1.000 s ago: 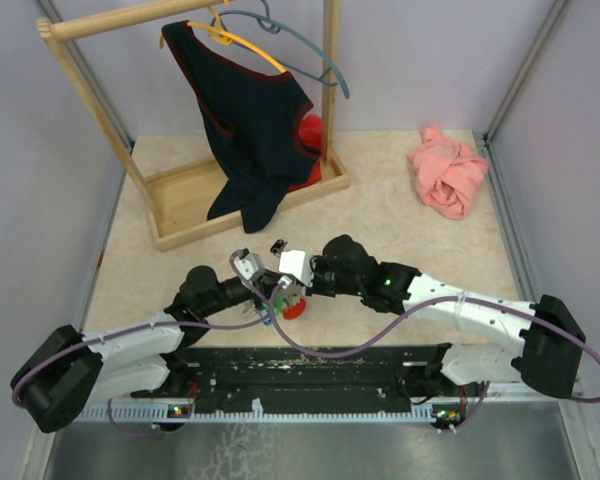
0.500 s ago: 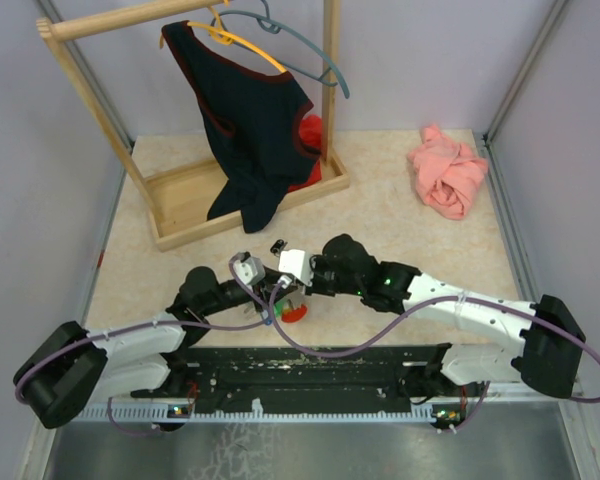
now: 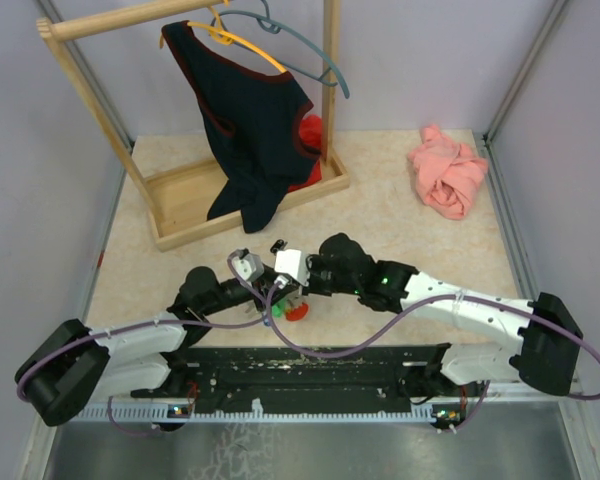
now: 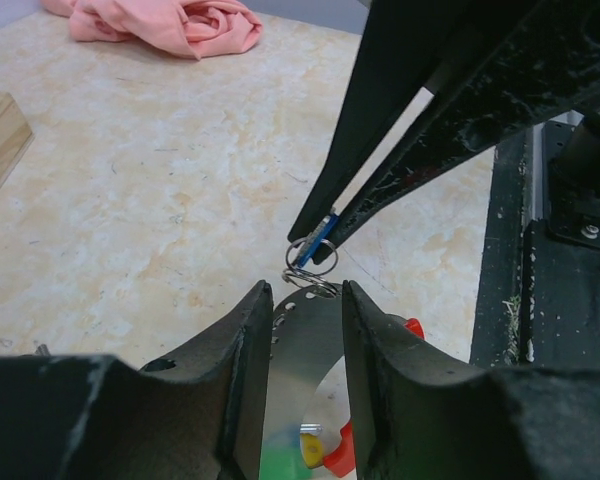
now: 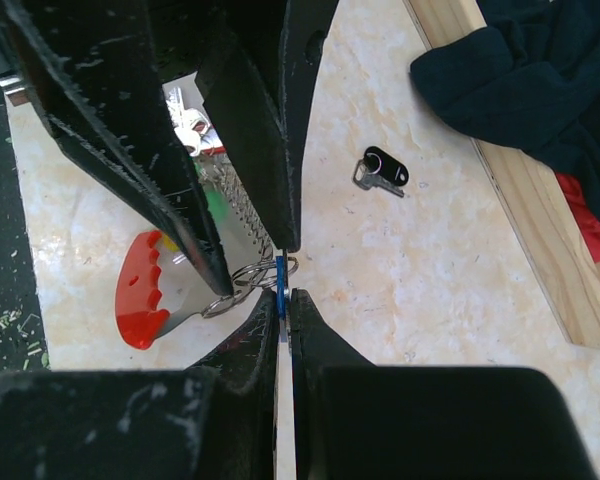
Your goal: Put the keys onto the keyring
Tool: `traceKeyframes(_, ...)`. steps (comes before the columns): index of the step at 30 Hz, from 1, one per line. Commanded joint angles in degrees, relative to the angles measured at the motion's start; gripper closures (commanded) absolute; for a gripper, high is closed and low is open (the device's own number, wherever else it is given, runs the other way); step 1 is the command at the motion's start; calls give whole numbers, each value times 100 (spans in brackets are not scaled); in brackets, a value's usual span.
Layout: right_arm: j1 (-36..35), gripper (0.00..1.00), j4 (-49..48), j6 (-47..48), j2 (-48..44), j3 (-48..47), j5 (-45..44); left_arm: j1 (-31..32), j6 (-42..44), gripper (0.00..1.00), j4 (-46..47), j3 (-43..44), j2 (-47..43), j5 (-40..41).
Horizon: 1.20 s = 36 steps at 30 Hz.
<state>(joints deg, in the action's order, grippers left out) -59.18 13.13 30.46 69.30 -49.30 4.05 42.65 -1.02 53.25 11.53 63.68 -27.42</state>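
Observation:
My right gripper [image 5: 284, 292] is shut on a blue key [image 5: 280, 275], held edge-on with its tip at the wire keyring [image 5: 250, 272]. In the left wrist view the same blue key [image 4: 320, 233] meets the keyring [image 4: 308, 281] just beyond my left gripper [image 4: 302, 290]. The left gripper is open, its fingers either side of a silvery plate [image 4: 305, 340] that the ring hangs from. Green [image 5: 215, 205] and yellow [image 4: 310, 437] key heads show under the left fingers. A black-headed key [image 5: 383, 170] lies loose on the table.
A red toothed piece [image 5: 138, 290] is fixed to the silvery plate. A wooden rack [image 3: 185, 215] with a dark garment [image 3: 250, 120] stands at the back left. A pink cloth [image 3: 447, 170] lies at the back right, and the black base rail [image 3: 310, 365] runs along the near edge.
The left gripper has opened its jaws. Both wrists have edged slightly left, and a green piece still shows beneath them. The right gripper stays shut on the blue key.

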Motion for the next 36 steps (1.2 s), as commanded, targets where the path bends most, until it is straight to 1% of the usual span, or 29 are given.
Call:
traceKeyframes(1,-117,100,-271,-5,-14,-372,59,6,-169,61,227,55,22,332)
traceKeyframes(6,-167,100,-244,-18,9,-404,39,4,-298,62,218,86,63,411)
traceKeyframes(8,-192,100,-217,-19,15,-430,30,6,-309,65,223,86,66,423)
traceKeyframes(12,-200,100,-173,-16,-20,-450,-14,6,-271,73,201,40,28,508)
traceKeyframes(13,-207,100,-153,-15,-28,-451,-23,6,-245,76,200,28,9,497)
traceKeyframes(17,-208,100,-22,-17,-71,-437,-181,6,-113,94,205,-9,-52,494)
traceKeyframes(19,-209,100,15,-15,-126,-386,-328,6,-18,99,211,-34,-77,484)
traceKeyframes(26,-200,100,175,-48,-345,-143,-819,6,263,99,209,-178,-223,484)
traceKeyframes(36,-147,100,261,-140,-250,25,-756,-1,227,99,357,-230,-318,502)
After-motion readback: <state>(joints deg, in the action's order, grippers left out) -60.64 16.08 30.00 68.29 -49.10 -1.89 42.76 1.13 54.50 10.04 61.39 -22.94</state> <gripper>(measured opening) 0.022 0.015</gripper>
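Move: The left hand's open fingers already straddle the coil of the keyring's wire rings, its middle roughly 1 cm to the right of the hand point and level with it. The bunch's red piece hangs about 4 cm back, 3 cm right and 5 cm below that hand; the black-tagged key lies on the table some 9 cm ahead, 1 cm left and 13 cm down. From the right hand, which holds the blue tag, the coil is about 2 cm left, 1 cm back and 1 cm below. The left hand eases about 1 cm forward while its fingers, less than half open at first, close and pinch the coiled wire just under the round ring, then it draws barely 1 cm left and up with the coil held. The right hand keeps its pinch on the blue tag, creeps half a centimetre left and back, then pulls roughly 2 cm to the right, away from the left fingertips, turning about 5 degrees clockwise. ##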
